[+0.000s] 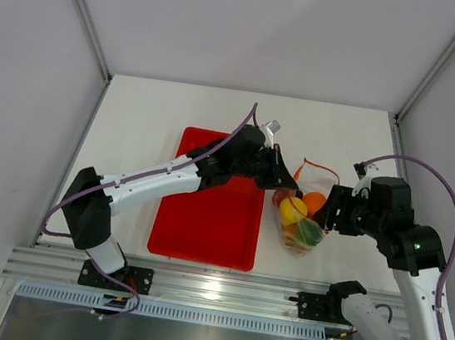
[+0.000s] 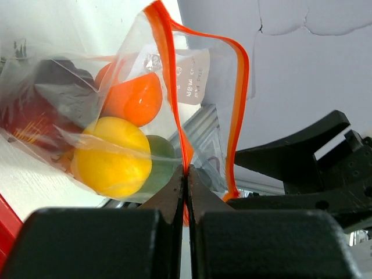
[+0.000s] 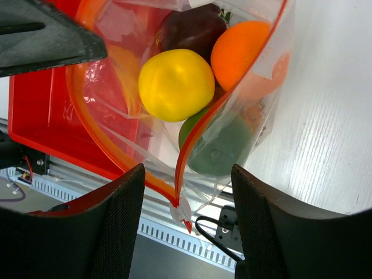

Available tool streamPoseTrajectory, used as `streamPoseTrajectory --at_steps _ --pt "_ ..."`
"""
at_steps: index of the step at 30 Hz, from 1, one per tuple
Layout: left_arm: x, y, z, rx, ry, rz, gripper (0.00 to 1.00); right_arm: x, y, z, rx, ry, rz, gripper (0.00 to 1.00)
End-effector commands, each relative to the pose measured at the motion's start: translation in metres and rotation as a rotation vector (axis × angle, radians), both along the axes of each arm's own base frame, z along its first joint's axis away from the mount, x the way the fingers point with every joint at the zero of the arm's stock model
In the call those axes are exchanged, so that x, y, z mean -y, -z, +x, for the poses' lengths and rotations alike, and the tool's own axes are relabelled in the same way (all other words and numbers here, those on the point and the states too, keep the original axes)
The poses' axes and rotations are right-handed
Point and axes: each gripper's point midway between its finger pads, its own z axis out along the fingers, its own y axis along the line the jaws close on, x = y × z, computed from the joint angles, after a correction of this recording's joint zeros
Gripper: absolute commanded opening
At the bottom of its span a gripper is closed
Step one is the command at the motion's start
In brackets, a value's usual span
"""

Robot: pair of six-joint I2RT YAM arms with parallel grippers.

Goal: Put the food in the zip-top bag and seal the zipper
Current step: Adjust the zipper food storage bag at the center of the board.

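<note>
The clear zip-top bag (image 1: 300, 221) hangs over the table just right of the red tray, its mouth gaping. Inside it is the food: a yellow fruit (image 3: 176, 84), an orange (image 3: 244, 46), a green fruit (image 3: 218, 148) and a dark red one (image 3: 192, 29). My left gripper (image 2: 187, 171) is shut on the red-orange zipper (image 2: 174, 110) at one side of the mouth. My right gripper (image 3: 187, 174) is open, its fingers (image 3: 119, 221) on either side of the zipper's (image 3: 195, 136) end corner without touching it. In the top view, the left gripper (image 1: 281, 177) and right gripper (image 1: 328, 213) flank the bag.
The red tray (image 1: 205, 209) lies left of the bag, under the left arm. An aluminium rail (image 1: 220, 286) runs along the table's near edge. White walls close in the table at the back and sides.
</note>
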Motion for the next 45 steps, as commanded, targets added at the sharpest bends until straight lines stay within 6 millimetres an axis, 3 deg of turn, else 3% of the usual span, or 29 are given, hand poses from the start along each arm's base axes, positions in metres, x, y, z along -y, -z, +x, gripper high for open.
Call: streamPoseTrajectory --at_steps 1,11,17,23,31,34,37,40,45 --pt "0.007 -0.026 0.005 0.024 0.023 -0.071 0.00 -0.004 -0.015 -0.005 0.051 -0.043 0.019 0.63" --pt "0.010 -0.030 0.010 0.018 0.033 -0.082 0.01 -0.012 -0.002 -0.008 -0.004 -0.087 0.025 0.48" --pt "0.011 -0.028 0.015 0.009 0.025 -0.078 0.01 -0.018 -0.018 -0.011 0.040 -0.117 0.061 0.49" --pt "0.012 -0.028 0.021 0.004 0.013 -0.084 0.01 -0.016 -0.013 -0.015 0.023 -0.125 0.045 0.55" --pt "0.014 -0.030 0.023 0.003 0.018 -0.094 0.00 -0.024 -0.005 -0.017 -0.009 -0.160 0.062 0.54" --pt "0.014 -0.033 0.022 0.001 0.027 -0.102 0.01 -0.020 0.001 -0.010 -0.018 -0.125 0.030 0.49" --pt "0.013 -0.035 0.020 0.012 0.036 -0.104 0.01 -0.017 0.004 -0.005 -0.023 -0.103 0.010 0.33" --pt "0.010 -0.034 0.020 0.026 0.045 -0.105 0.00 -0.014 0.008 -0.002 -0.030 -0.082 -0.011 0.29" --pt "0.009 -0.031 0.019 0.027 0.069 -0.117 0.01 -0.011 0.009 0.001 -0.019 -0.068 -0.031 0.07"
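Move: The bag's near right zipper corner sits almost between the right hand's open fingers, about 2 cm left, 1 cm back and 1 cm lower. Inside the bag, some 8 cm below that hand, the green fruit lies 5 cm left and 1 cm ahead, the orange 5 cm left and 7 cm ahead, the yellow pear 10 cm left and 4 cm ahead. From the left hand, already pinching the opposite zipper end, the corner lies about 10 cm right, 8 cm back and 2 cm lower. Right hand drifts 2 cm left and back, dips forward, and pinches the zipper corner; left keeps its grip. ##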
